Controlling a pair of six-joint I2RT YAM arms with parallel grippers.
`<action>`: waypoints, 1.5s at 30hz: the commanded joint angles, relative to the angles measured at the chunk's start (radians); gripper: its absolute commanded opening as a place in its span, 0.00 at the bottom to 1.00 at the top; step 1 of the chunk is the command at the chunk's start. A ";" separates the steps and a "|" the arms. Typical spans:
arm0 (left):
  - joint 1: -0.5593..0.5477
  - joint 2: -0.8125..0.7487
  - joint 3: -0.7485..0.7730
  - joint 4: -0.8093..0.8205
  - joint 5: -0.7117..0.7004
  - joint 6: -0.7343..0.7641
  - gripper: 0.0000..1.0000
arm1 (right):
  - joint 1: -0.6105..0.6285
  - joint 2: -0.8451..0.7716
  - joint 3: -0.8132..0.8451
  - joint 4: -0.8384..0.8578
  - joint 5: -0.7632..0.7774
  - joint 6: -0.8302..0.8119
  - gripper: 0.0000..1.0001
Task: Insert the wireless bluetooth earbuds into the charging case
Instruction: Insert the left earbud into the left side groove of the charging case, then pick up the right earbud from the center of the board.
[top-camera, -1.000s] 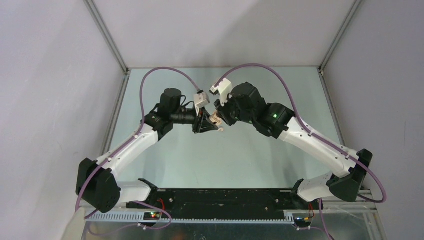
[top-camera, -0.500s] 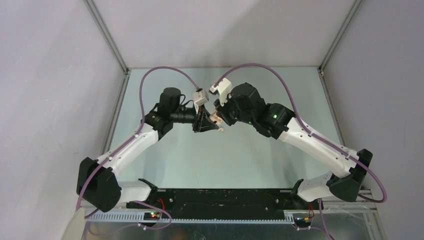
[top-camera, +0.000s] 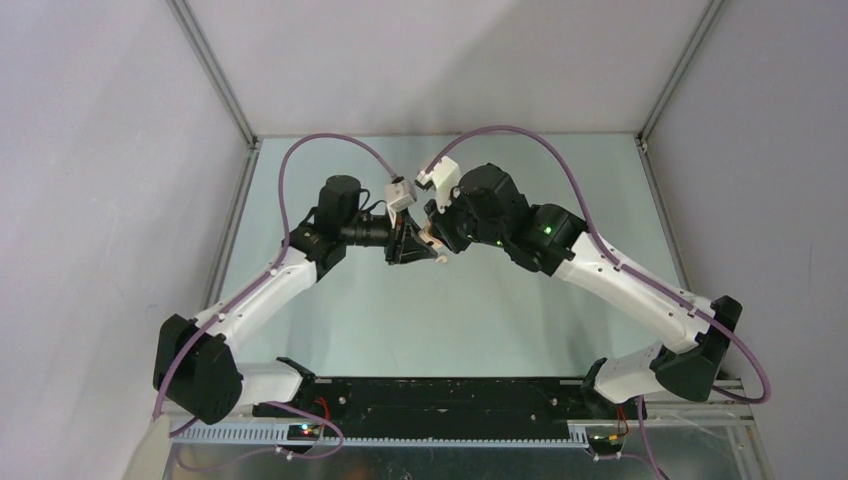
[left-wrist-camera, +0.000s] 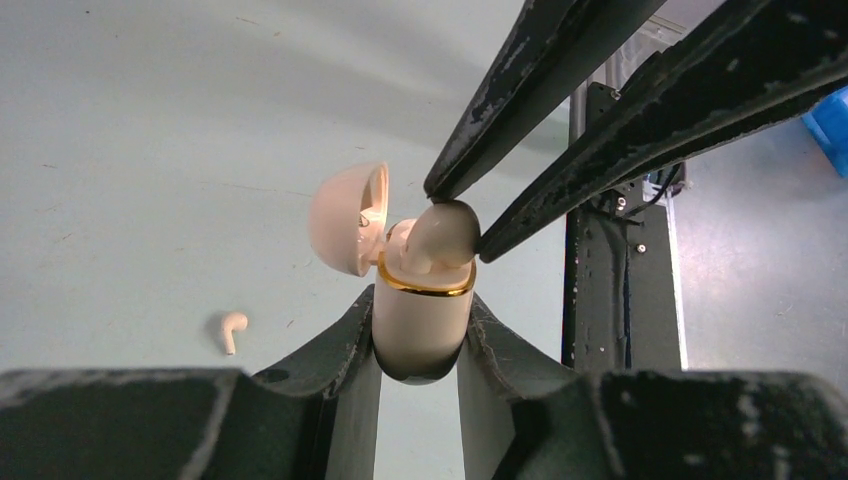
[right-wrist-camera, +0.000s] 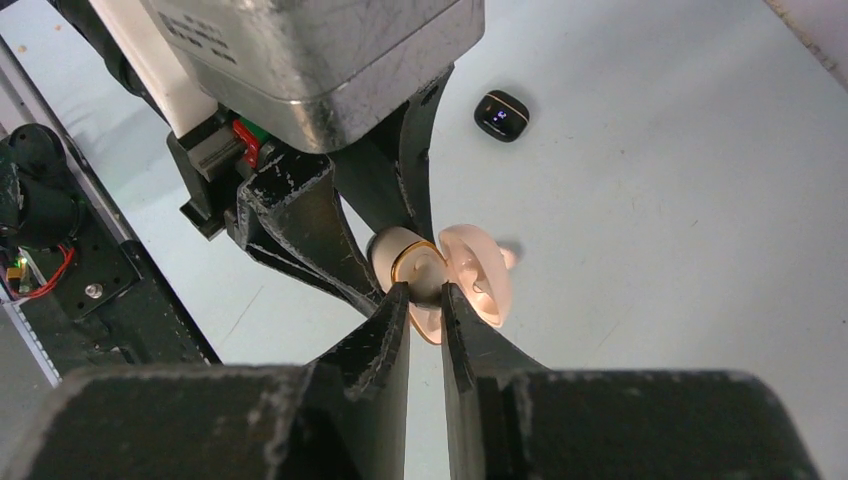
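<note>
My left gripper (left-wrist-camera: 420, 300) is shut on the lower body of a beige charging case (left-wrist-camera: 420, 325) with a gold rim, held above the table. Its lid (left-wrist-camera: 345, 218) is swung open to the left. My right gripper (left-wrist-camera: 458, 215) comes in from the upper right, shut on a beige earbud (left-wrist-camera: 443, 232) that sits at the case's open mouth. In the right wrist view the fingers (right-wrist-camera: 398, 300) pinch at the gold rim beside the open lid (right-wrist-camera: 480, 272). A second beige earbud (left-wrist-camera: 232, 328) lies loose on the table. From above, both grippers (top-camera: 425, 242) meet mid-table.
A small black case (right-wrist-camera: 501, 114) with a lit dot lies on the table beyond the grippers. A black rail (top-camera: 440, 395) runs along the near edge between the arm bases. Metal frame posts (top-camera: 215, 75) stand at the back corners.
The right wrist has edged slightly left toward the case and its fingers have closed a touch more. The left arm has stayed still.
</note>
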 joint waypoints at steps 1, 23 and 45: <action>0.006 -0.017 -0.001 0.067 -0.013 -0.001 0.01 | 0.018 0.017 0.057 0.006 -0.071 0.038 0.19; 0.020 -0.123 -0.001 -0.051 -0.004 0.173 0.01 | -0.119 -0.191 0.062 -0.012 -0.165 -0.114 0.54; 0.274 -0.355 0.028 -0.046 0.034 0.130 0.01 | -0.484 0.053 -0.090 0.106 -0.449 -0.105 0.61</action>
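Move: The left earbud sits at the right fingertips, about 1 cm farther left and 1 cm below, level fore and aft; the charging case's middle is some 2 cm left and 2 cm below that hand, also level. The loose earbud lies about 11 cm ahead and 23 below; the black case is 18 ahead, 8 left and 23 below. From the left hand, gripping the charging case, the left earbud is roughly 2 cm right and 2 above, level. Right fingers open off the earbud, rise rightward, then swing forward and down; left lifts case 8 cm up and left. ##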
